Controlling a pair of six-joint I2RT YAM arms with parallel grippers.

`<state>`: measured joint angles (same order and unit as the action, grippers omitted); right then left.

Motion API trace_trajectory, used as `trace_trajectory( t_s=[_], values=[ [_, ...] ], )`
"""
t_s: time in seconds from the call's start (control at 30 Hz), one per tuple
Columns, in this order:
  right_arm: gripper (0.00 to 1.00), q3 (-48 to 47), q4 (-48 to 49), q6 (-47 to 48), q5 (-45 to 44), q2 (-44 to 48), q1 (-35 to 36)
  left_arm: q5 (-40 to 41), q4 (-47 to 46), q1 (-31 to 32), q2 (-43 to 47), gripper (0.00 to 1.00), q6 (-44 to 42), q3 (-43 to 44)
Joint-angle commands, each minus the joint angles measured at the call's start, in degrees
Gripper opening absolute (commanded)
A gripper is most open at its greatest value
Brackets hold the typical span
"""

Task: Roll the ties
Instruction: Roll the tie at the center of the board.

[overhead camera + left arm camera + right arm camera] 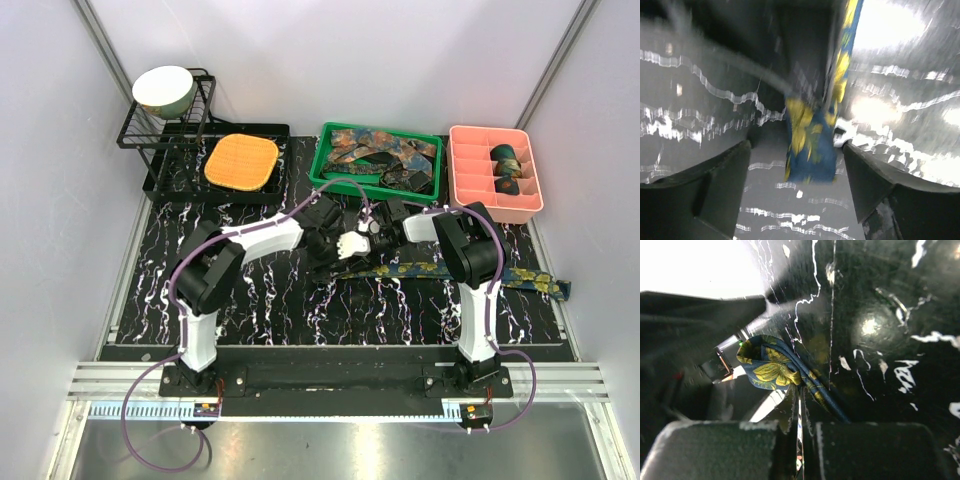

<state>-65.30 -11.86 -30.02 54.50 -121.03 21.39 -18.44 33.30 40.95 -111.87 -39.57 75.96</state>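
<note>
A navy tie with a yellow pattern lies stretched across the black marbled table, running right toward the edge. My right gripper is shut on its left end. In the right wrist view the folded end of the tie bunches just past the closed gripper. My left gripper sits close beside the right one. It stands wide open, and the tie's end hangs between its fingers without touching them. More ties lie in the green tray.
A pink divided tray at the back right holds rolled ties. An orange waffle pad lies on a black tray at the back left. Beside it stands a wire rack with a bowl. White walls enclose the table.
</note>
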Motion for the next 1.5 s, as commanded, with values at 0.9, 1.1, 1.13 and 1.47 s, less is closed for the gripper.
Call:
trace_trajectory(
  t_s=[0.9, 1.1, 1.13, 1.47],
  values=[
    [0.00, -2.1, -5.6, 2.5, -9.8, -2.5, 0.4, -13.0, -0.4, -1.3, 3.4, 0.39, -5.0, 3.4],
    [0.00, -2.1, -5.6, 2.3, -9.9, -2.7, 0.3, -13.0, 0.3, 0.8, 0.3, 0.38, -5.2, 5.9],
    [0.00, -2.2, -5.6, 2.3, -9.9, -2.8, 0.4, -13.0, 0.6, 1.1, -0.2, 0.38, -5.1, 6.4],
    [0.00, -2.3, -5.2, 2.1, -9.0, -3.0, 0.4, -8.3, 3.0, 2.5, -6.2, 0.38, -5.0, 8.9]
  ],
)
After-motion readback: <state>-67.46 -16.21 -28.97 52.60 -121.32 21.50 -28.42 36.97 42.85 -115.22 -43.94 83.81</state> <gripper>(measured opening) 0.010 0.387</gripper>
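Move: The rolled part of the tie sits some 3 cm to the right of the left hand point and about 1 cm back, at about its height, just off the half-open fingers. From the right hand, shut beside the roll, it lies roughly 1 cm to the left, level ahead. The tie's flat tail runs off to the right, its middle about 24 cm right of the left hand and 1 cm back; the green bin is some 25 cm ahead and 10 cm right of the left hand. The rolled tie is first cleared by the left hand, which eases another 2 cm left, then narrows its open fingers by about half and arcs right some 7 cm, rising up to 3 cm before coming back down, tipping its fingers more to the right, until they flank the roll front and back and take hold. The right hand stays put with shut fingertips, still pinching the tie at the roll's base. ##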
